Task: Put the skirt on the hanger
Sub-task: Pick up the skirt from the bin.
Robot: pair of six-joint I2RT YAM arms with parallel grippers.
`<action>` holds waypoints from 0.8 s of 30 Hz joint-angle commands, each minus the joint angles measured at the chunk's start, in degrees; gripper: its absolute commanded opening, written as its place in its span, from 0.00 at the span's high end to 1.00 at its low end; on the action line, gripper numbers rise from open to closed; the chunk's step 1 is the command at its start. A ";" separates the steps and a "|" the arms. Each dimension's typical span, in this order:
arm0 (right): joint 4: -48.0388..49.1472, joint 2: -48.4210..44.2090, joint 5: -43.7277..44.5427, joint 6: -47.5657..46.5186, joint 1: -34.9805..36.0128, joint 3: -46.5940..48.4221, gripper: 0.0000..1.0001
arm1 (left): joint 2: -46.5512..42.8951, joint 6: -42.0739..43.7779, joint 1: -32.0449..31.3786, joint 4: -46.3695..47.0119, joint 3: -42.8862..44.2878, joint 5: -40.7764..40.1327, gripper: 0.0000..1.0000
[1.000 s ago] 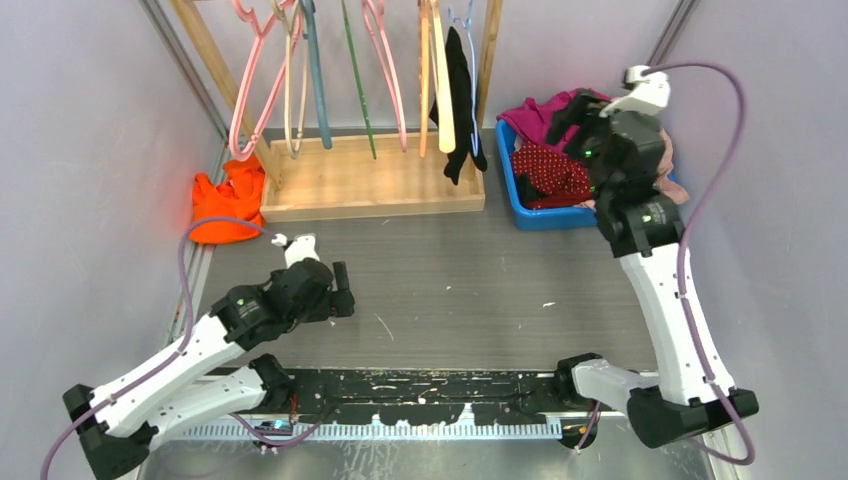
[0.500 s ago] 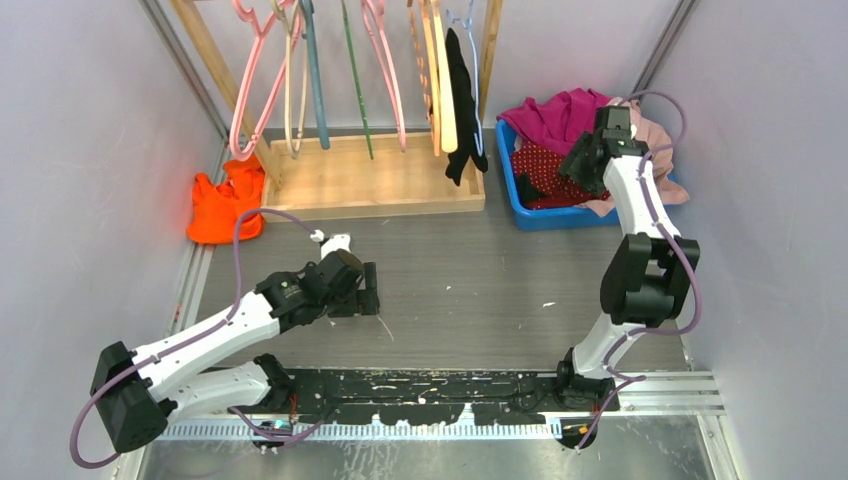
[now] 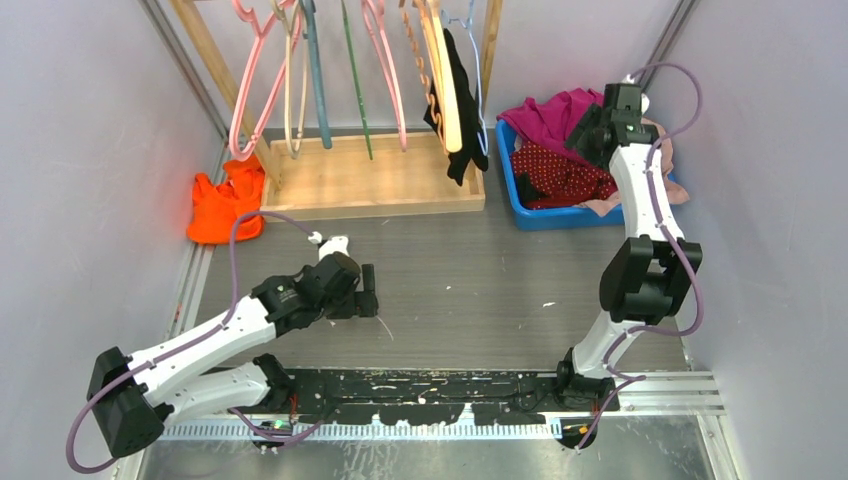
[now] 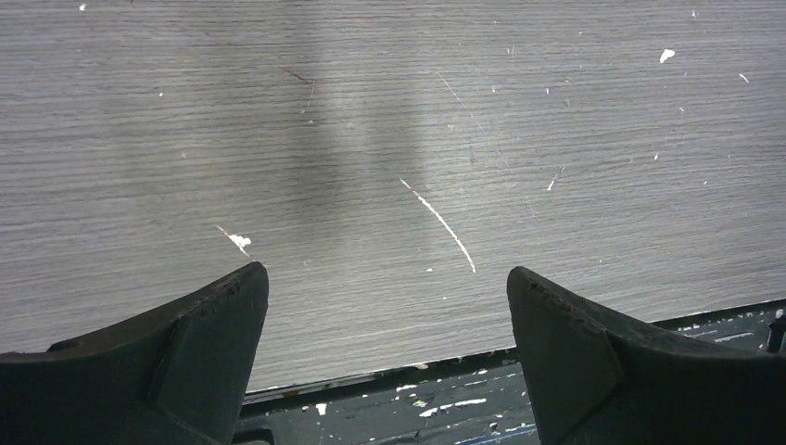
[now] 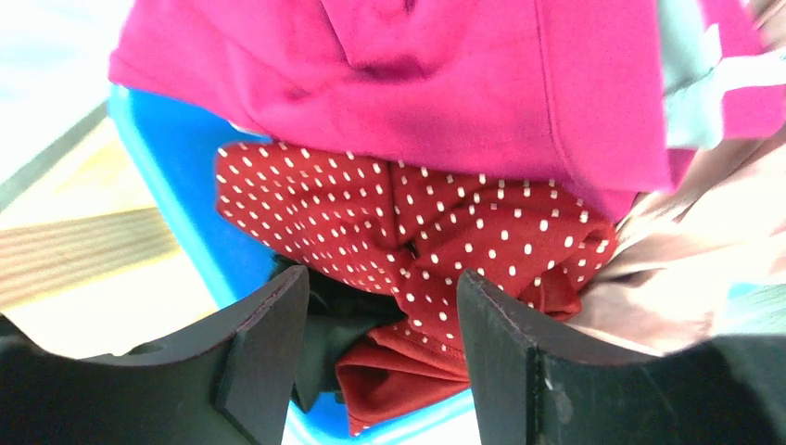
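The skirt (image 3: 558, 175), dark red with white dots, lies bunched in the blue bin (image 3: 535, 219) under a magenta garment (image 3: 555, 112). My right gripper (image 3: 585, 138) hovers over it. In the right wrist view the gripper (image 5: 380, 278) is open, and the skirt (image 5: 445, 232) lies just beyond and below the fingertips, not gripped. Thin pink hangers hang on the rack, one at the left end (image 3: 236, 125) and one near the middle (image 3: 392, 90). My left gripper (image 3: 372, 291) stands wide open over bare table (image 4: 389, 139), holding nothing.
The wooden rack base (image 3: 370, 185) holds several hangers, among them a tan wooden one (image 3: 445, 80) and a black garment (image 3: 460, 100). An orange cloth (image 3: 222, 205) lies left of it. A pale pink garment (image 5: 667, 269) and a dark cloth (image 5: 338, 324) share the bin.
The right arm has moved down and sideways, bringing its gripper low over the bin, and its jaws have narrowed a little. The left arm has shifted right towards the table's middle.
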 commanded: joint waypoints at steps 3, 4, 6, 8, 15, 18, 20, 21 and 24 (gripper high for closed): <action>-3.39 6.97 5.54 -1.30 -0.07 16.76 0.28 | -0.83 1.10 0.76 0.88 0.50 -0.93 0.00; -4.85 8.98 5.86 -1.53 -0.22 18.68 0.27 | -0.66 1.34 0.85 0.76 0.61 -0.97 0.00; -6.22 11.46 6.95 -1.88 -0.25 20.03 0.24 | -0.42 1.70 1.14 0.78 0.72 -0.98 0.00; -5.21 12.71 7.99 -1.93 -0.43 19.30 0.22 | -0.14 2.01 1.78 1.14 0.68 -0.62 0.00; -5.22 15.14 11.70 -2.88 -0.76 17.93 0.20 | 1.05 3.26 3.16 2.36 0.34 1.23 0.00; -5.78 16.56 13.16 -3.84 -0.83 18.38 0.17 | 1.42 3.49 3.61 3.12 -0.17 1.98 0.00; -6.00 17.90 15.91 -4.12 -0.89 19.39 0.15 | 1.63 3.54 3.91 3.42 -0.30 2.31 0.00; -5.92 18.59 16.55 -4.08 -1.09 20.06 0.14 | 1.74 3.61 4.00 3.50 -0.30 2.46 0.00; -5.38 21.01 16.59 -3.07 -1.92 23.20 0.13 | 1.62 3.93 4.33 3.38 -0.30 2.44 0.00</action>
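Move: Ahead of the open right hand by about 8 cm, some 3 cm to its left and 8 cm below, is the middle of the magenta skirt in the bin. The red dotted cloth lies about 3 cm back, 4 cm left and 11 cm below the hand; the pink cloth is level with it ahead, some 13 cm right and 9 cm below. From the left hand, the skirt is roughly 36 cm ahead, 43 cm right and 3 cm higher. Hopping up and forward about 5 cm each, the right hand then drops some 10 cm towards the near edge of the magenta skirt, drifting 5 cm right throughout. Its fingers spread wider; the wrist first tips up slightly, then down, rolling about 10 degrees right side down. The fingertips end astride the skirt's near edge, still unclosed. ##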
